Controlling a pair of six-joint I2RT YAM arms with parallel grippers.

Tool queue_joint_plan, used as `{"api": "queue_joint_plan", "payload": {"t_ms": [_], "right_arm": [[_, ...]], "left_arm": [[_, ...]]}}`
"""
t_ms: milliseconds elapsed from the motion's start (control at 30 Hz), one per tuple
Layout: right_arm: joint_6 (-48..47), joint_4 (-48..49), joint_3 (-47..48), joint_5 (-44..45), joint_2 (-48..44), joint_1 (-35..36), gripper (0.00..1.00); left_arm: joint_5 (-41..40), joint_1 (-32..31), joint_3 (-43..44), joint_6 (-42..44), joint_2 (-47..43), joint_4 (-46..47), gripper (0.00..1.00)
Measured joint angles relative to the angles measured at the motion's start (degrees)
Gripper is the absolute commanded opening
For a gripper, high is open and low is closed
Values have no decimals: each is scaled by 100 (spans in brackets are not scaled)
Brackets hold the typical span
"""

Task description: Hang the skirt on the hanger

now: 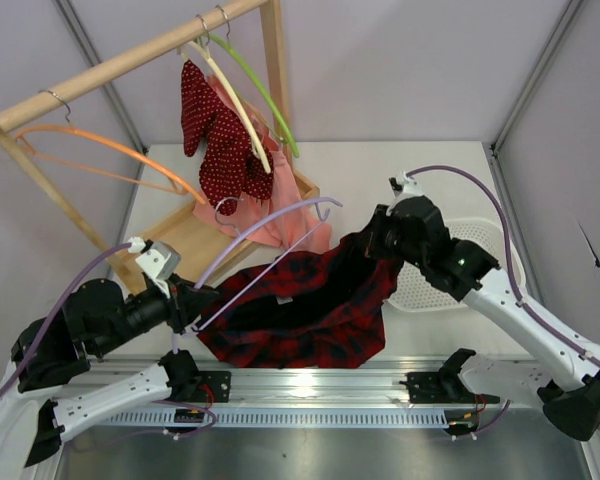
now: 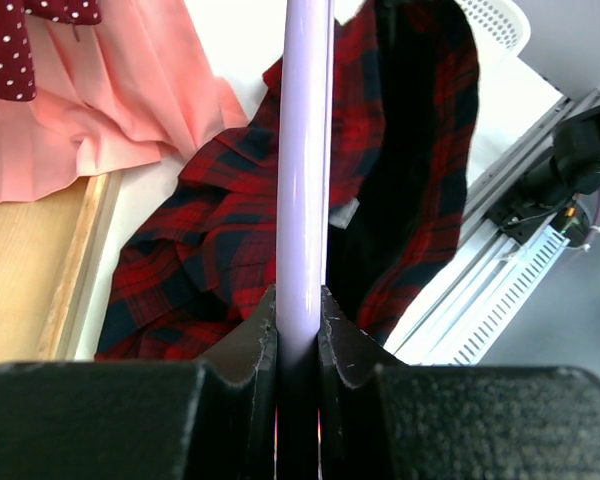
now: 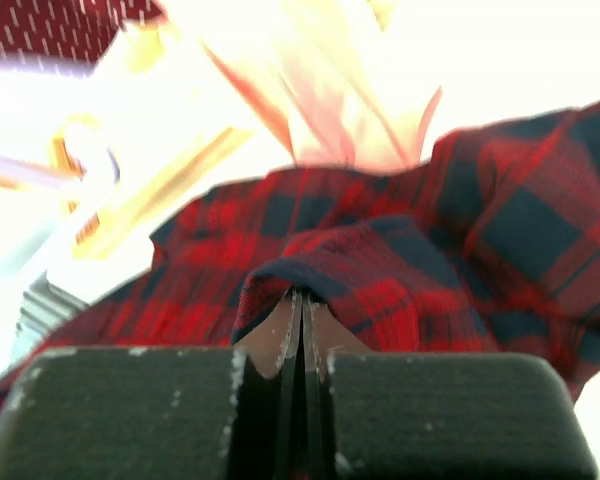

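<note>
The red and navy plaid skirt [image 1: 300, 305] lies crumpled on the table between the arms, with its right edge lifted. My right gripper [image 1: 377, 240] is shut on that raised edge. In the right wrist view the fabric [image 3: 430, 260] folds over the closed tips of the right gripper [image 3: 302, 300]. My left gripper [image 1: 193, 302] is shut on one end of the pale lavender hanger [image 1: 270, 213], which arches over the skirt toward the right arm. In the left wrist view the hanger bar [image 2: 307, 150] runs straight up from the left gripper [image 2: 298, 310], above the skirt [image 2: 200, 250].
A wooden rack [image 1: 130, 62] stands at the back left with an orange hanger [image 1: 100, 145], cream and green hangers [image 1: 245, 75], a red dotted garment [image 1: 220, 140] and a pink garment [image 1: 280, 215]. A white basket [image 1: 480, 240] sits behind the right arm. A metal rail [image 1: 310, 385] runs along the near edge.
</note>
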Motion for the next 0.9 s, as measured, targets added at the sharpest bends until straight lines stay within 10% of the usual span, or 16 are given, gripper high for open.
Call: {"api": "queue_joint_plan", "payload": {"t_ms": [900], "right_arm": [[1488,1119,157,-2365,651,-1814,0]], "left_arm": [[275,0,-240,39,-107,424,0]]}}
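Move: The right hand already grips the plaid skirt's waist edge. From it, the purple hanger's free end lies about 5 cm ahead and 5 cm to the left, roughly level; from the left hand, which holds the hanger, that end is some 19 cm ahead and 22 cm to the right. From the right hand, the skirt's middle is about 14 cm left, 5 cm back and 19 cm below; the pink skirt 17 cm left, 9 cm ahead; the white basket 21 cm right, 3 cm ahead. Forward about 5.5 cm and first upward, the right hand draws the pinched waist edge towards the hanger's free end, dips a little, then climbs again to finish some 3 cm higher. Its left side rolls up by about 20 degrees while the fingers stay shut on the cloth. The left hand keeps the hanger nearly still, easing about 1 cm to the right at the end. ##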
